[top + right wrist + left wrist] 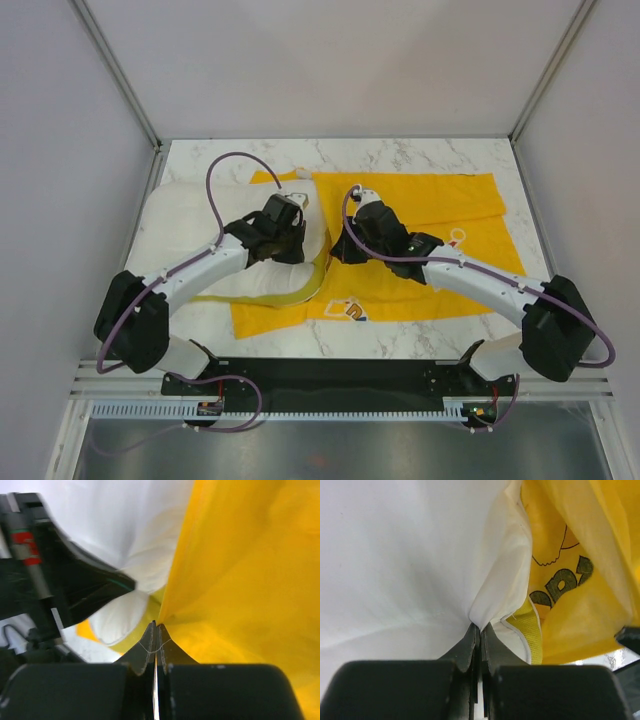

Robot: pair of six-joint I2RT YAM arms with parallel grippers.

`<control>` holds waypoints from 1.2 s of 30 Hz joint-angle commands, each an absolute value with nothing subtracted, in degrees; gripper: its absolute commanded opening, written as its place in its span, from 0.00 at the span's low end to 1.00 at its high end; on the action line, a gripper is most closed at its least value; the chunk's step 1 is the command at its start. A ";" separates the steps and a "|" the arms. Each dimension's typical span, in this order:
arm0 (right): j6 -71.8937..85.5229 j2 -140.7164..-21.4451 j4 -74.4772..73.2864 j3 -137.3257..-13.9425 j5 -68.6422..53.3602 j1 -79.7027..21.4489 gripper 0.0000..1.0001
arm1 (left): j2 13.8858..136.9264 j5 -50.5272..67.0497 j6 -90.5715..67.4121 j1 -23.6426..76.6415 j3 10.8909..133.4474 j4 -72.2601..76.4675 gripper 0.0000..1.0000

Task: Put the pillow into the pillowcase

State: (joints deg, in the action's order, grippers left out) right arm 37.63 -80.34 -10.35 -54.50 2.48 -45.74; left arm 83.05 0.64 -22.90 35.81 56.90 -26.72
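Note:
The white pillow [190,225] lies at the left of the table, its right end at the open edge of the yellow pillowcase [440,215]. My left gripper [290,215] is shut on a pinch of the pillow's white cover [420,565] beside its yellow edge band [529,630]. My right gripper [352,200] is shut on the pillowcase's edge [240,570], lifting it next to the pillow's corner [120,620]. The pillowcase's dark print [560,585] shows in the left wrist view.
The marble table [400,155] is enclosed by grey walls at the left, right and back. The pillowcase spreads flat to the right. A black base rail [340,375] runs along the near edge.

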 commanded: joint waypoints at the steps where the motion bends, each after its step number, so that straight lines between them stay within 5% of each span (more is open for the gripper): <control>1: 35.95 -81.29 -11.16 -62.13 -11.14 -45.44 0.00 | 83.49 -2.64 -23.03 36.56 63.61 -26.46 0.02; 9: 37.26 -84.99 -12.13 -72.50 -17.31 -43.51 0.00 | 89.73 -6.68 -24.34 42.00 77.16 -29.45 0.02; 19: 39.11 -81.22 -11.51 -64.87 -16.08 -39.64 0.00 | 96.67 -7.74 -36.12 43.33 61.87 -8.17 0.02; 22: 39.20 -79.46 -11.08 -61.09 -16.44 -39.64 0.00 | 96.25 -2.22 -34.72 41.31 62.93 -7.82 0.18; 23: 39.29 -78.58 -10.81 -60.30 -16.35 -39.55 0.00 | 95.20 -1.59 -34.46 40.96 62.76 -7.47 0.27; 24: 39.37 -78.23 -10.20 -58.99 -16.35 -39.55 0.00 | 94.05 -0.89 -34.19 40.87 62.32 -7.04 0.49; 27: 39.46 -77.52 -9.76 -57.84 -15.82 -39.46 0.00 | 89.31 2.28 -33.49 40.34 62.75 -9.48 0.69; 36: 38.67 -78.31 -8.96 -56.51 -15.64 -39.11 0.00 | 77.53 2.11 -29.97 32.70 58.20 -29.09 0.81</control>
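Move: My left fingers already pinch the pillow's edge, and the pillowcase mouth they take it to is held up about 7 cm to their right, level fore and aft and some 3 cm higher. The far mouth corner lies roughly 20 cm ahead of the left hand and 8 cm below. From my right hand, shut on the mouth's upper edge, the pillow edge is some 7 cm left and 4 cm below; the case's printed patch is about 8 cm back, 4 cm right and 12 cm below. With the pillow pinched in my left hand and the case's lip in my right, I toss both up 6 to 8 cm and bring them down, carrying the pillow rightward into the mouth. My left fingers open wide at the low point and let go, about 7 cm right of their start, then rise and swing back left. My right hand keeps its grip, rises again and rolls some 15 degrees, left side up. ##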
